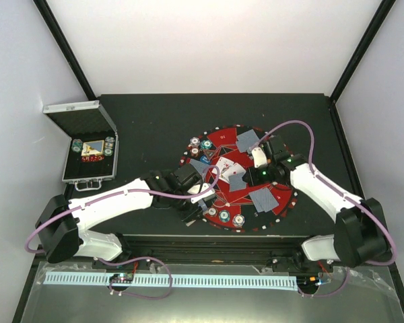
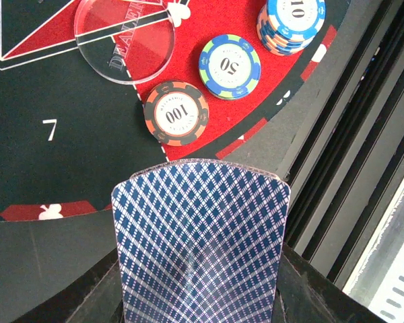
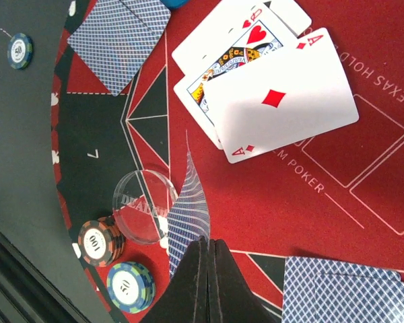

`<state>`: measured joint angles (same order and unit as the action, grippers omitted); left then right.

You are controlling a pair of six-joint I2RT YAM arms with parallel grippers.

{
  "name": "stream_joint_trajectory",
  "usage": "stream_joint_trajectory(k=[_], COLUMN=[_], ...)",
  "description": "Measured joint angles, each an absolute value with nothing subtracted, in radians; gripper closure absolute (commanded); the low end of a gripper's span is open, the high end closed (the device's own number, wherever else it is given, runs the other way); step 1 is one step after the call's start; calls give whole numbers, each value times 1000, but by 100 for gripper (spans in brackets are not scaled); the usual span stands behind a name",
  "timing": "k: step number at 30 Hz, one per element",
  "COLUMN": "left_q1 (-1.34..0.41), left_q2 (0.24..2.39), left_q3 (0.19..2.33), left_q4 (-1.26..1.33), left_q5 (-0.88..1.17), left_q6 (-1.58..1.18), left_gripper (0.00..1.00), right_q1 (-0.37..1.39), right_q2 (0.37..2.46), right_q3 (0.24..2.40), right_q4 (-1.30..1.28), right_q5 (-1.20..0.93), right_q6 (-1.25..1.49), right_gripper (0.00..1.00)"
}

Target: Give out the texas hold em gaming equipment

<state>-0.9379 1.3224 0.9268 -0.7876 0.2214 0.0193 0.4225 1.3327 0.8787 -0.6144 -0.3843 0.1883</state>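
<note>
My left gripper [image 2: 202,299] is shut across a deck of blue-backed playing cards [image 2: 200,235], held between its fingers; in the top view it [image 1: 200,200] hovers at the mat's near-left rim. Just ahead lie a 100 chip [image 2: 176,113], a 50 chip [image 2: 229,66], a stack of 10 chips [image 2: 291,23] and a clear dealer button [image 2: 124,37]. My right gripper [image 3: 207,245] is shut on a blue-backed card [image 3: 188,215], seen edge-on above the red felt; in the top view it [image 1: 240,182] is over the mat's middle. Face-up cards [image 3: 276,94] lie beyond it.
The round red-and-black mat [image 1: 222,138] carries face-down cards [image 3: 118,37] [image 3: 343,289] and chip stacks [image 1: 196,145] round its rim. One chip [image 3: 19,50] lies off the mat. An open silver case [image 1: 87,151] stands at the far left. Black rails [image 2: 363,168] run along the near edge.
</note>
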Motion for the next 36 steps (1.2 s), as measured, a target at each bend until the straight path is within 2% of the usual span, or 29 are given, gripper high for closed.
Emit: stream_joint_trajectory(k=[18, 36], left_q1=[-938, -938], left_q2=[1322, 1322], left_q3=[927, 927], left_q4=[-788, -788], left_q5=[215, 213], left_q6=[19, 19], left_gripper=[50, 50], right_q1=[400, 385], right_q2=[1591, 1764], right_q3=[966, 1065], right_q4=[-538, -593], right_q5=[-474, -341], right_q6=[159, 74], right_gripper=[99, 99])
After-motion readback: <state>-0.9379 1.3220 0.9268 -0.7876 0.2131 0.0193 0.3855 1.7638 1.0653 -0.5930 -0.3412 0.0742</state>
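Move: The right hand holds a blue-backed card over the mat; the face-up ace of diamonds lies about 8 cm ahead of this hand, 4 cm left and 10 cm below. On the same level, the dealer puck is some 3 cm back and 9 cm left, and the near face-down cards 2 cm back and 7 cm right. From the left hand, still holding the deck, the ace is roughly 17 cm ahead, 11 cm right and 10 cm below. Keeping its pinch, the right hand lowers the card about 8 cm and forward 5 cm towards the ace. ##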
